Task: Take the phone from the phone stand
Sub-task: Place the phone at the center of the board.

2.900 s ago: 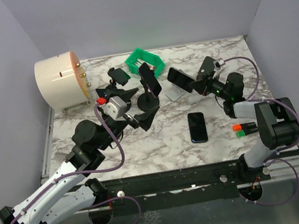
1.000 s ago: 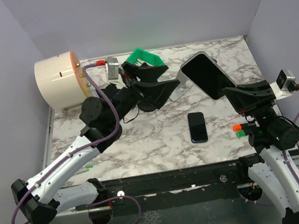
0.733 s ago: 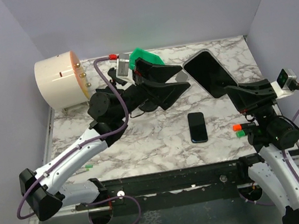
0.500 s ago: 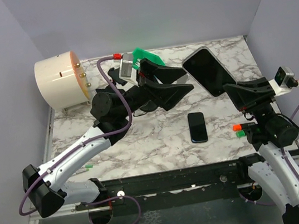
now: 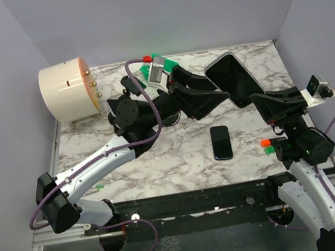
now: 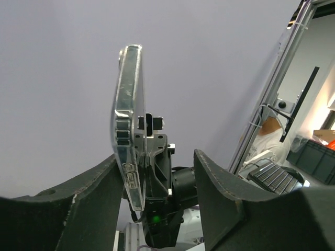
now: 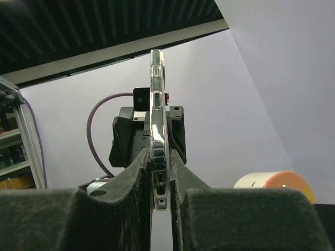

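Observation:
A black phone in a clear case hangs in the air over the right back of the table. My right gripper is shut on its lower end, and in the right wrist view the phone stands edge-on, pinched between both pads of that gripper. My left gripper reaches in from the left, open around the phone's other end. In the left wrist view the phone lies close to the left finger of the gripper, with a wide gap to the right finger. The phone stand is hidden behind the left arm.
A second black phone lies flat on the marble table. A white cylinder stands at the back left. A green basket shows behind the left wrist. Orange and green markers lie by the right arm.
My left arm has swung right, up to the raised phone, and its jaws have narrowed around it. The right gripper has kept the phone almost still in the air.

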### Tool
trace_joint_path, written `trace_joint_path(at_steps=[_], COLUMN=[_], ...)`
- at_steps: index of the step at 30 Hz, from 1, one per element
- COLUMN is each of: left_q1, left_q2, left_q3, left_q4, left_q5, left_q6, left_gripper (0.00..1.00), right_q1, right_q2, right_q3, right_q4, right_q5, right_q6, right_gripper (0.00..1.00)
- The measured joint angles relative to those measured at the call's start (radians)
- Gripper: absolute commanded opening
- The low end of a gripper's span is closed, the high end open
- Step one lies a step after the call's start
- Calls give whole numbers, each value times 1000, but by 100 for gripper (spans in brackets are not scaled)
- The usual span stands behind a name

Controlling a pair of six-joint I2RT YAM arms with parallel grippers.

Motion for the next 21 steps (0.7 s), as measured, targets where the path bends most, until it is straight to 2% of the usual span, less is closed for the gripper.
trace_joint_path(at_steps=[11, 21], left_q1=[-8, -10], left_q2=[12, 25], left_q3=[13, 19], left_q4=[3, 3], left_q5=[-6, -21], left_q6=[-6, 13], left_gripper=[34, 3], right_q1=[7, 15], right_q2=[-16, -27], right_q3=[-13, -13], right_q4=[0, -2], right_q5=[2, 0], right_q6=[-1, -2], right_gripper=[0, 2])
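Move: The phone, held nearly upright by the right fingers at its lower end, has its middle about 2 cm ahead, 4 cm to the right and 2 cm above the left hand, with its edge already between the open left fingers. From the right hand that middle lies 2 cm ahead, 4 cm left and 6 cm up. Down on the table, some 41 cm below the right hand, are the flat phone, 8 cm ahead and 3 cm left, and the markers, 5 cm ahead and 16 cm right. The phone's long edge gets pinched by the left fingers, which close from about half open to nearly shut as that hand edges barely 1 cm right and slightly forward, its wrist steady. The right hand keeps its grip on the lower end and eases the phone back about 1 cm, into the middle of the closing left fingers. ##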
